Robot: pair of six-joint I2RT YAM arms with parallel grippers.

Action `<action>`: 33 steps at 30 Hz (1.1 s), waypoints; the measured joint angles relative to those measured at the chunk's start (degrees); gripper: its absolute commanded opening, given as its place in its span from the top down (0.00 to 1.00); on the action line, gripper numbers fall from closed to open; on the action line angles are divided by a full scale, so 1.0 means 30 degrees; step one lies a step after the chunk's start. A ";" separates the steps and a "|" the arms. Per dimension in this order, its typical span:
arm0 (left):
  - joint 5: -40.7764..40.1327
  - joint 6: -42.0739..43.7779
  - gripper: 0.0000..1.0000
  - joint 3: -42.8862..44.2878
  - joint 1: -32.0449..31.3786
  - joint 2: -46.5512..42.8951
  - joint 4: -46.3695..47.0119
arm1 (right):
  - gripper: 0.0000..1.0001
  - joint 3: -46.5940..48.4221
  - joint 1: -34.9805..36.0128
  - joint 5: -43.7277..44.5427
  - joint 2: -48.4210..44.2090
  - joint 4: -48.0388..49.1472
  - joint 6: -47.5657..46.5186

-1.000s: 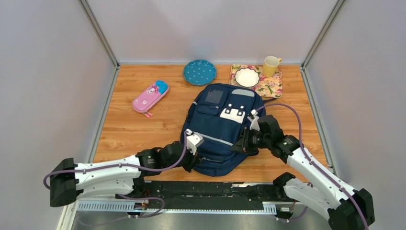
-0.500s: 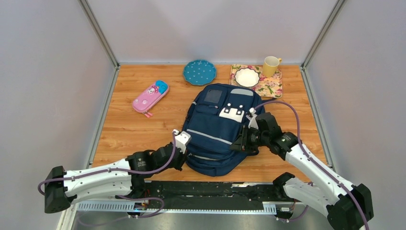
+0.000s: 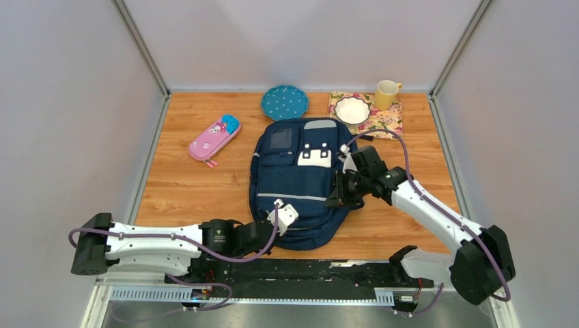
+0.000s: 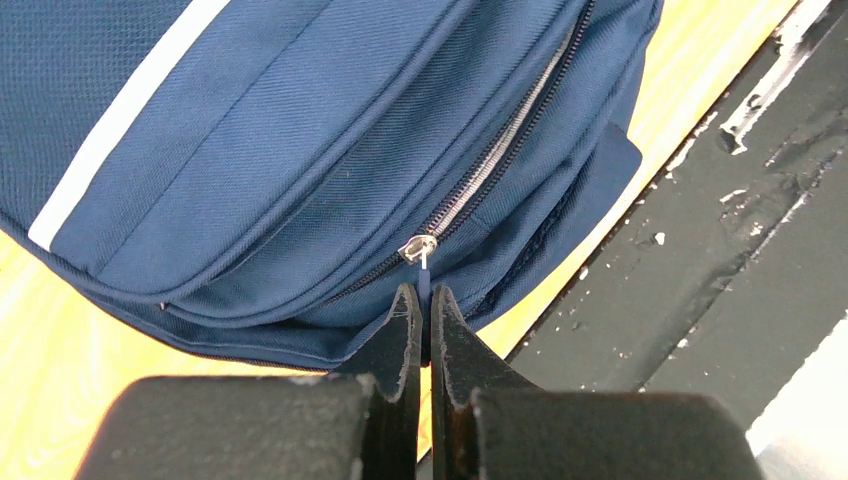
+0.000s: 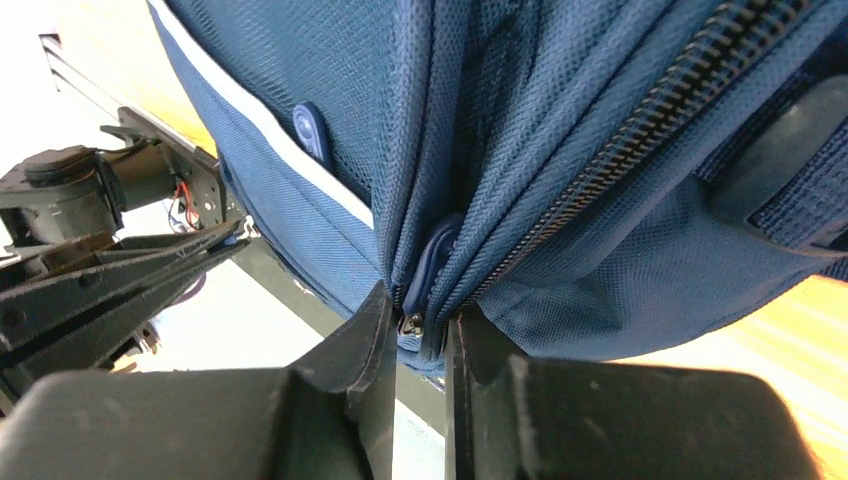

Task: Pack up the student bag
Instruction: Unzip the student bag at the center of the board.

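The student bag (image 3: 293, 184), navy blue with pale stripes and a white patch, lies flat in the middle of the table. My left gripper (image 3: 276, 232) is at its near bottom edge. In the left wrist view it (image 4: 421, 295) is shut on the thin blue pull tab (image 4: 424, 275) hanging from the silver zipper slider (image 4: 418, 247). My right gripper (image 3: 338, 195) is at the bag's right side. In the right wrist view it (image 5: 420, 320) is shut on a fold of the bag's fabric (image 5: 560, 120) beside a zipper, with a small slider between the fingers.
A pink pencil case (image 3: 214, 138) lies at the left. A blue dotted plate (image 3: 284, 102) sits at the back, and a floral tray (image 3: 386, 125) at the back right carries a white bowl (image 3: 352, 109) and a yellow mug (image 3: 386, 93). The black rail (image 3: 293, 270) runs along the near edge.
The bag has slid left and turned straighter. My left gripper is still at its near edge. The right gripper has gone slightly farther back with the bag's side.
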 measured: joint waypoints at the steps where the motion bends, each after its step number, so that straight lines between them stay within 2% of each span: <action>1: -0.0066 0.0080 1.00 0.0000 0.0000 0.0160 0.0095 | 0.81 0.0444 -0.0036 0.0066 0.0554 -0.0248 -0.0153; 2: -0.0175 0.0182 1.00 0.0000 -0.0007 0.0393 0.0255 | 0.73 0.0874 -0.0080 0.0087 0.1078 -0.0495 -0.0328; 5: -0.0379 0.0328 1.00 0.0022 -0.0007 0.1166 0.0991 | 0.59 0.2113 -0.0474 0.0430 0.2259 -0.1399 -0.0801; 8: -0.0357 0.0357 1.00 0.0466 -0.0044 0.1931 0.1756 | 0.52 0.2237 -0.0911 0.1625 0.1508 -0.1953 -0.0758; 13: -0.0131 0.0488 1.00 0.0969 -0.0124 0.2484 0.2863 | 0.45 0.0845 -0.1392 0.3016 -0.3504 -0.2426 0.0372; 17: -0.0022 0.0765 1.00 0.1494 -0.0124 0.2929 0.3118 | 0.37 -0.1013 -0.1370 0.2018 -0.7264 -0.2368 0.2302; 21: 0.0153 0.1064 1.00 0.2011 -0.0131 0.3169 0.3293 | 0.36 -0.3548 -0.1202 0.0240 -0.8961 -0.1107 0.4976; 24: 0.0219 0.1311 1.00 0.2324 -0.0131 0.3279 0.3373 | 0.36 -0.4874 -0.0641 -0.0495 -0.9012 -0.0211 0.6564; 30: 0.0474 0.1566 1.00 0.2484 -0.0124 0.3439 0.3526 | 0.36 -0.5391 -0.0073 -0.1056 -0.7497 0.1916 0.8174; 33: 0.0648 0.1639 1.00 0.2484 -0.0124 0.3585 0.3541 | 0.42 -0.5406 -0.0073 -0.1071 -0.6499 0.2871 0.8517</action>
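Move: The left fingers already pinch a zip pull at the bag's near left corner; the near right corner lies some 20 cm to this hand's right, 3 cm ahead and 4 cm lower, and the middle of the white stripe about 11 cm ahead, 6 cm right. The right hand still grips a fold on the bag's right side: from it the near right corner is about 7 cm back, 1 cm left, 6 cm below; the white patch 14 cm ahead, 6 cm left. Keeping its pinch on the zip pull, the left hand dips slightly, then draws the pull about 6 cm to the right towards the bag's near right corner while rising some 3 cm. The right hand first tugs about 2.5 cm farther forward, then opens, comes off the fold to the right and up by about 4 cm, swings back, and sinks leftward with fingers open to the bag's near right part, ending about 4 cm nearer the base with the hand turned some 15 degrees clockwise. ##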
